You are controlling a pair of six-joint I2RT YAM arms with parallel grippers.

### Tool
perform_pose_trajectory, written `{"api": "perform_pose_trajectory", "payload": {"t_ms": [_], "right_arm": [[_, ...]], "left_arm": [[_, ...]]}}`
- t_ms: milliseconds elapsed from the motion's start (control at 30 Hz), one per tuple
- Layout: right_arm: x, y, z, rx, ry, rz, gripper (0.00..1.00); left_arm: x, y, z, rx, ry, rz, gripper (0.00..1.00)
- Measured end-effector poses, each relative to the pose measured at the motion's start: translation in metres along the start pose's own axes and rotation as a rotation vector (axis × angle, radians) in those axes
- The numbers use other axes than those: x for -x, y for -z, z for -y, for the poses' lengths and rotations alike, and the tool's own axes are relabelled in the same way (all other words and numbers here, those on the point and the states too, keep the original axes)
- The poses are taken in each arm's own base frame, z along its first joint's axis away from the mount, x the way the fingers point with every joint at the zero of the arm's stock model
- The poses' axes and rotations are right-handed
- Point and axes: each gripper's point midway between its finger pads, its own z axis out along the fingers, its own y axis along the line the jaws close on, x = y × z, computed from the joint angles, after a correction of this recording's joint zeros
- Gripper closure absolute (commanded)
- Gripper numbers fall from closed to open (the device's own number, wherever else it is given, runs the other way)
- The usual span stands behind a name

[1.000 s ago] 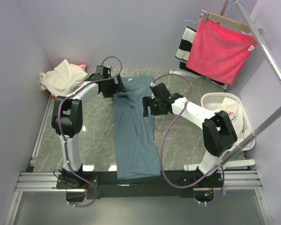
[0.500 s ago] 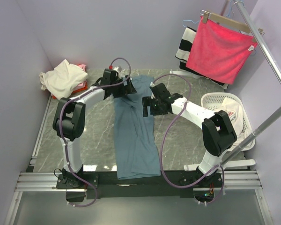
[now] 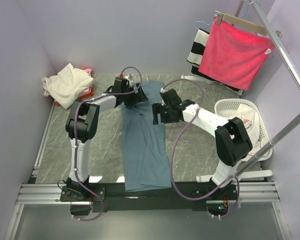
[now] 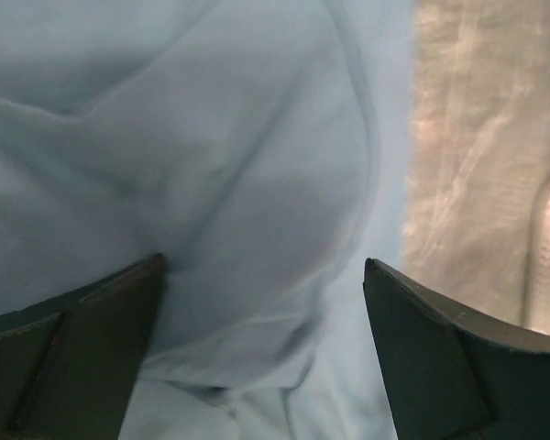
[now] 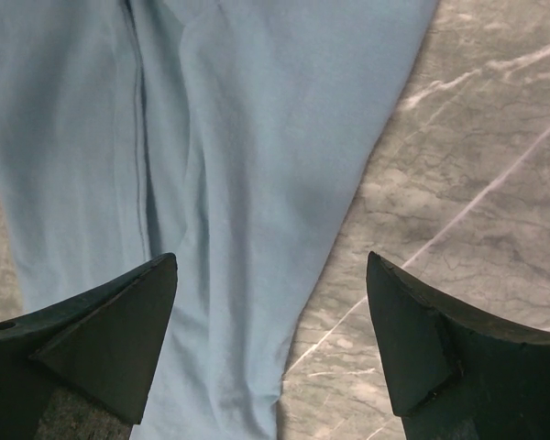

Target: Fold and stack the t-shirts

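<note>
The dusty blue-grey t-shirt [image 3: 142,150] lies lengthwise down the middle of the marble table [image 3: 105,140], folded narrow and creased at its far end. My left gripper [image 3: 136,97] is open just above its far-left part; in the left wrist view [image 4: 263,266] bunched blue cloth [image 4: 211,137] lies between the jaws. My right gripper [image 3: 158,114] is open over the shirt's right edge; in the right wrist view [image 5: 271,261] that edge [image 5: 238,137] runs between the jaws beside bare table [image 5: 458,183]. A cream shirt [image 3: 65,82] lies heaped at the back left over pink-red cloth [image 3: 87,92].
A white basket [image 3: 262,132] at the right holds a white shirt with red print [image 3: 246,120]. A bright red towel [image 3: 235,52] and striped cloth [image 3: 196,47] hang on a rack at the back right. A white rack pole [image 3: 282,47] slants along the right side.
My left gripper has swung right from the shirt's far-left edge onto its upper part. The right arm has hardly moved.
</note>
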Motion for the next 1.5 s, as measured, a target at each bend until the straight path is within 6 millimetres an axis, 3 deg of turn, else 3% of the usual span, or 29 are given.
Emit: {"api": "perform_pose_trajectory", "payload": {"t_ms": [267, 400, 567, 667, 733, 833, 1000, 1067, 1133, 1233, 1367, 1500], "right_arm": [[-0.014, -0.004, 0.017, -0.072, -0.002, -0.017, 0.09], [-0.022, 0.006, 0.025, -0.094, -0.009, -0.009, 0.09], [-0.016, 0.027, 0.022, -0.073, -0.013, 0.032, 0.10], [-0.031, 0.036, 0.023, -0.049, -0.017, 0.022, 0.10], [-0.053, 0.040, 0.025, -0.033, -0.023, -0.020, 0.10], [-0.082, 0.041, 0.026, 0.001, -0.034, -0.087, 0.10], [-0.099, 0.042, 0.011, 0.094, -0.040, -0.140, 0.10], [-0.096, 0.043, 0.001, 0.136, -0.037, -0.133, 0.10], [-0.096, 0.043, -0.011, 0.176, -0.026, -0.130, 0.10], [-0.094, 0.041, -0.030, 0.239, -0.003, -0.138, 0.11], [-0.090, 0.022, -0.051, 0.277, 0.027, -0.161, 0.11], [-0.102, -0.003, -0.048, 0.240, 0.023, -0.214, 0.10]], "left_arm": [[-0.004, 0.007, -0.003, -0.003, -0.016, 0.040, 0.01], [-0.004, 0.017, -0.004, 0.035, -0.030, 0.041, 0.01], [0.012, 0.055, 0.010, 0.084, -0.047, 0.077, 0.01], [0.014, 0.093, 0.021, 0.086, -0.056, 0.125, 0.00], [0.000, 0.120, 0.023, 0.088, -0.055, 0.136, 0.00], [-0.042, 0.145, 0.017, 0.078, -0.036, 0.101, 0.01], [-0.137, 0.144, 0.005, 0.073, 0.006, -0.084, 0.01], [-0.161, 0.143, 0.008, 0.071, 0.007, -0.135, 0.01], [-0.171, 0.142, 0.018, 0.049, -0.002, -0.153, 0.01], [-0.167, 0.140, 0.030, 0.013, -0.013, -0.130, 0.01], [-0.162, 0.137, 0.033, 0.007, -0.001, -0.103, 0.01], [-0.164, 0.133, 0.025, 0.032, 0.011, -0.098, 0.00]]}}
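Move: The open left hand hangs just over the rumpled cloth near the t-shirt's far end, the collar some 6 cm ahead and 1 cm left. The shirt's middle lies about 24 cm back from this hand and 1 cm right, roughly 3 cm lower. From the right hand that middle is about 12 cm back, 5 cm left and 6 cm below; the shirt's right edge runs about 5 cm to the right, level with the hand. Easing a little back and left over the rumpled cloth, then rising about 8 cm, the left hand arcs back over the shirt and sinks towards its middle, some 21 cm nearer the base. The right hand draws back about 10 cm, drifting right first, then swings left and sinks beside it, fingers tipping down and turning slightly counter-clockwise. Both grippers stay open. ##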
